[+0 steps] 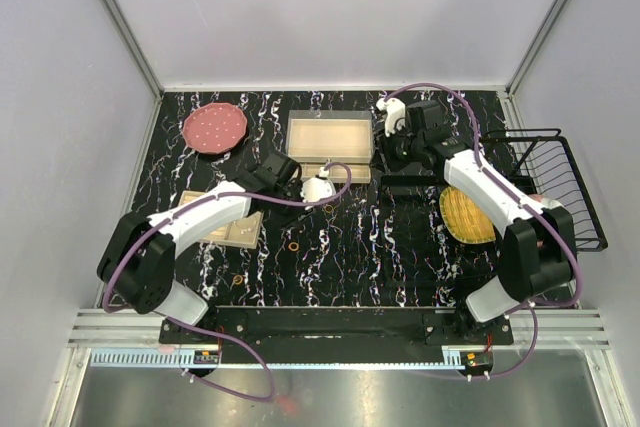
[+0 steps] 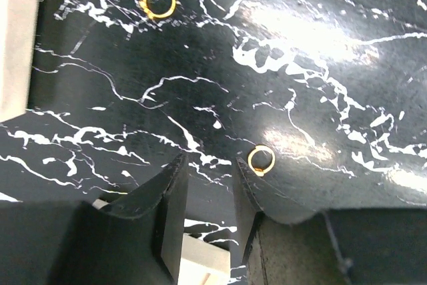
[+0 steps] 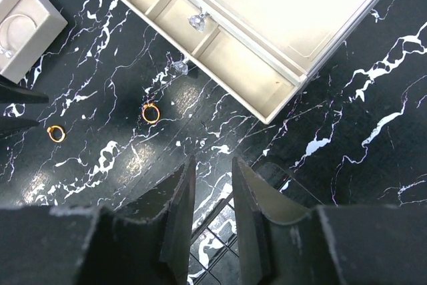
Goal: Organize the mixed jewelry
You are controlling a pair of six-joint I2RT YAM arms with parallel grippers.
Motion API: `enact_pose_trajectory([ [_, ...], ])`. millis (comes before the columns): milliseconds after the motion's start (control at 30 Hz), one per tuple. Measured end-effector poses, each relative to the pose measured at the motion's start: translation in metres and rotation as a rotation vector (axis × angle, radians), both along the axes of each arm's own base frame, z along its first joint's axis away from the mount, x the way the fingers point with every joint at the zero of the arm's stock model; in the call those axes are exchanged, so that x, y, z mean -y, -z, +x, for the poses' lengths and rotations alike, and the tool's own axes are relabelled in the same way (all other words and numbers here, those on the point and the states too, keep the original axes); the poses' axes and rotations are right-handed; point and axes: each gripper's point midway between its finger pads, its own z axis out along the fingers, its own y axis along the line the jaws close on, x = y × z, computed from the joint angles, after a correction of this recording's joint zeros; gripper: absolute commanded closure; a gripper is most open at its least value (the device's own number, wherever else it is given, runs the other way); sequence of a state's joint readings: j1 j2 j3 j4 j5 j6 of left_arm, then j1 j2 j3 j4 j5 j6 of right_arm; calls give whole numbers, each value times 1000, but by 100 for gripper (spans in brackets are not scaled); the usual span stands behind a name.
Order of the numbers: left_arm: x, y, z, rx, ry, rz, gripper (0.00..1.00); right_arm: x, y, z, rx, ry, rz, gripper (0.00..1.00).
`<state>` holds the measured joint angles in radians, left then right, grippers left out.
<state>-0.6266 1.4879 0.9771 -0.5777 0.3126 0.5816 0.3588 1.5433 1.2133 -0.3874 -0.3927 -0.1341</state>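
The mixed jewelry lies scattered on the black marbled table. In the left wrist view, one orange-gold ring (image 2: pixel 261 159) sits just beside my right fingertip and another gold ring (image 2: pixel 159 0) lies farther off. My left gripper (image 2: pixel 210 165) is open with only tabletop between the fingers. From the right wrist I see two gold rings (image 3: pixel 151 113) (image 3: pixel 56 133) and two clear knobs on the drawers of the beige tray (image 3: pixel 267 85). My right gripper (image 3: pixel 212 165) is open and empty, hovering over the black marbled table.
A pink plate (image 1: pixel 214 128) sits at back left, the beige tray (image 1: pixel 330 119) at back centre. A small beige ring box (image 1: pixel 240 232) lies under my left arm. On the right are a yellow round item (image 1: pixel 465 215) and a black wire rack (image 1: pixel 560 187). Loose rings (image 1: pixel 296 245) (image 1: pixel 238 279) lie nearer the front.
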Motion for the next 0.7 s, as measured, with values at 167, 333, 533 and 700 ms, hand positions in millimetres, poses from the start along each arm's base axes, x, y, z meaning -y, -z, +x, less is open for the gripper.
enact_pose_trajectory([
  [167, 7, -4, 12, 15, -59, -13, 62, 0, 11, 1, -24, -1, -10, 66],
  [333, 24, -2, 23, -27, -128, -25, 61, 4, 15, 5, -24, 17, -29, 67],
  [533, 47, -6, 44, -61, -212, -66, 61, 21, 15, 16, -8, 86, -55, 67],
  [700, 59, -3, 54, -92, -272, -90, 61, 45, 12, 30, 25, 185, -86, 68],
])
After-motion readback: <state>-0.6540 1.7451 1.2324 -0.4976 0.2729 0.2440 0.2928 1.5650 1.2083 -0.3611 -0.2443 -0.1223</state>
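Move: The gold ring the left hand goes for lies about 7 cm ahead of it and 9 to its right, some 6 cm below. A smaller ring lies about 2 cm back and 1 to the right of that hand; the open drawer is roughly 15 ahead and 9 right, the beige tray about 5 ahead and 16 left. From the right hand, the gold ring is some 5 cm back, 12 left and 15 below. Left hand glides forward-right about 8 cm towards the gold ring, turning counter-clockwise; right hand shifts right and forward. ##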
